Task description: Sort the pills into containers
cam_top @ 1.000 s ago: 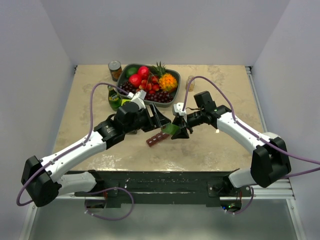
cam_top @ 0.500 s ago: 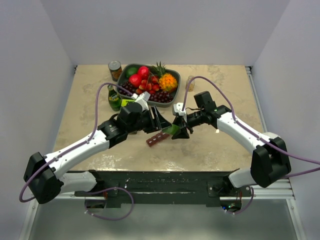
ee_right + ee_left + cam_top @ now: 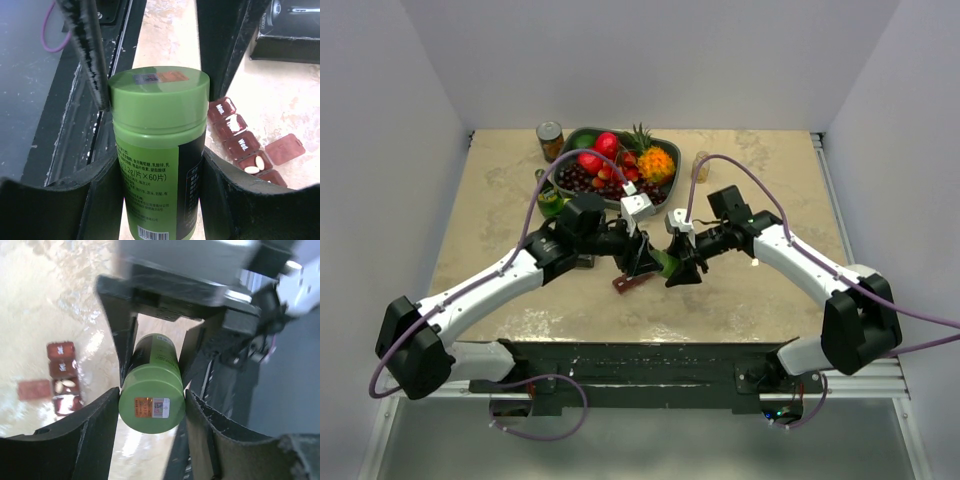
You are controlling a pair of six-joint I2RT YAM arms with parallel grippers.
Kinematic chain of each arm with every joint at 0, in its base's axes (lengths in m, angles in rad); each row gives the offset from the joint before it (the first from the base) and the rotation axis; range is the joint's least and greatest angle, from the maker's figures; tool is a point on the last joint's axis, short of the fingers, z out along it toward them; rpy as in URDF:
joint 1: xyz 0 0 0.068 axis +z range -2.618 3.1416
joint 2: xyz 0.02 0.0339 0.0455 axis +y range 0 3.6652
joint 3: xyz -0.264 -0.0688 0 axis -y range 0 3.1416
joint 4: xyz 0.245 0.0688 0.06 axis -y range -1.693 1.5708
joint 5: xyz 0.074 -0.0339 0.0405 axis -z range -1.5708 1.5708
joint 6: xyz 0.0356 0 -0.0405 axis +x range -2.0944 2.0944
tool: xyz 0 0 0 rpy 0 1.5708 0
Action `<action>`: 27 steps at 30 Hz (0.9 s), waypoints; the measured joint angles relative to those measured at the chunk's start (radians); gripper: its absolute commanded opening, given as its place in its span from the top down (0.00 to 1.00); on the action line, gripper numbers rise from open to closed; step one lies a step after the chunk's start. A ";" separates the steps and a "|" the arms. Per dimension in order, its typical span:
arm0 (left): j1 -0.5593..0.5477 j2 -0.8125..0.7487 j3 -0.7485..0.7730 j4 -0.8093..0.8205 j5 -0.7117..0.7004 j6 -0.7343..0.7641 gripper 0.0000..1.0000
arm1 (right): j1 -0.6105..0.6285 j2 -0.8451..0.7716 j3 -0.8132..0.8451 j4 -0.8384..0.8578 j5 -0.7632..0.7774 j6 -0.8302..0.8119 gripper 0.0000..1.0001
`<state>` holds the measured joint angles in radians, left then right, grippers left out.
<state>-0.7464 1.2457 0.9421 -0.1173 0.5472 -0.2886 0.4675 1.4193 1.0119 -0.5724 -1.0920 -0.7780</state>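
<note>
A green pill bottle (image 3: 155, 150) hangs above the table between both arms. My right gripper (image 3: 159, 152) is shut on its labelled body. My left gripper (image 3: 152, 392) is shut on its green cap (image 3: 151, 407), one finger pressed against each side. From above, the two grippers meet at the bottle (image 3: 666, 263). Below it lie the containers (image 3: 239, 143), a dark red strip with day labels. One compartment stands open with two white pills (image 3: 256, 164) inside and its lid (image 3: 285, 148) flipped out. The strip also shows in the left wrist view (image 3: 62, 377) and from above (image 3: 632, 283).
At the back of the table stand a dark fruit tray (image 3: 665, 185), a can (image 3: 550, 135), a small green bottle (image 3: 548, 201) and a small jar (image 3: 701, 165). A black box (image 3: 285, 30) lies beyond the strip.
My left arm has swung right to the bottle and its jaws have closed on the cap. The right gripper has kept holding the bottle in about the same place.
</note>
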 measured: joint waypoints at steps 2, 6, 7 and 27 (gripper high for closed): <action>0.000 0.023 0.044 -0.064 0.049 0.174 0.49 | 0.000 0.001 -0.001 -0.007 -0.001 -0.001 1.00; -0.004 0.014 0.058 -0.102 0.058 0.369 0.28 | 0.004 0.002 -0.001 0.007 0.000 -0.008 1.00; -0.008 0.004 0.058 -0.104 0.047 0.393 0.11 | 0.005 0.002 -0.001 0.015 -0.004 -0.002 1.00; -0.024 -0.424 -0.105 0.111 -0.119 0.097 0.00 | 0.002 0.016 0.000 0.074 0.002 0.010 1.00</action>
<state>-0.7700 0.8215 0.8371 -0.0063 0.4282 -0.1913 0.4690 1.4353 1.0115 -0.4988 -1.0901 -0.7681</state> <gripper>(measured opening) 0.994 0.545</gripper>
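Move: My left fingers already grip the green cap of the pill bottle, right at my left hand point. The right hand holds the bottle's body, with the cap about 5 cm to the left of that hand and 2 cm above it. The open pill box lies beneath, some 15 cm below my left hand and about 3 cm farther out. The black shaver box is roughly 12 cm ahead of my left hand, 17 cm to its left and 13 cm down. I finish the twist on the cap, rolling my left wrist another 20 degrees or so, clockwise looking along my left fingers towards the bottle. Then I spread those fingers wide, let go and draw the hand up about 11 cm and off to the left, slightly back, fingers levelling out. My right hand keeps its grip on the bottle, easing about 1 cm forward. ##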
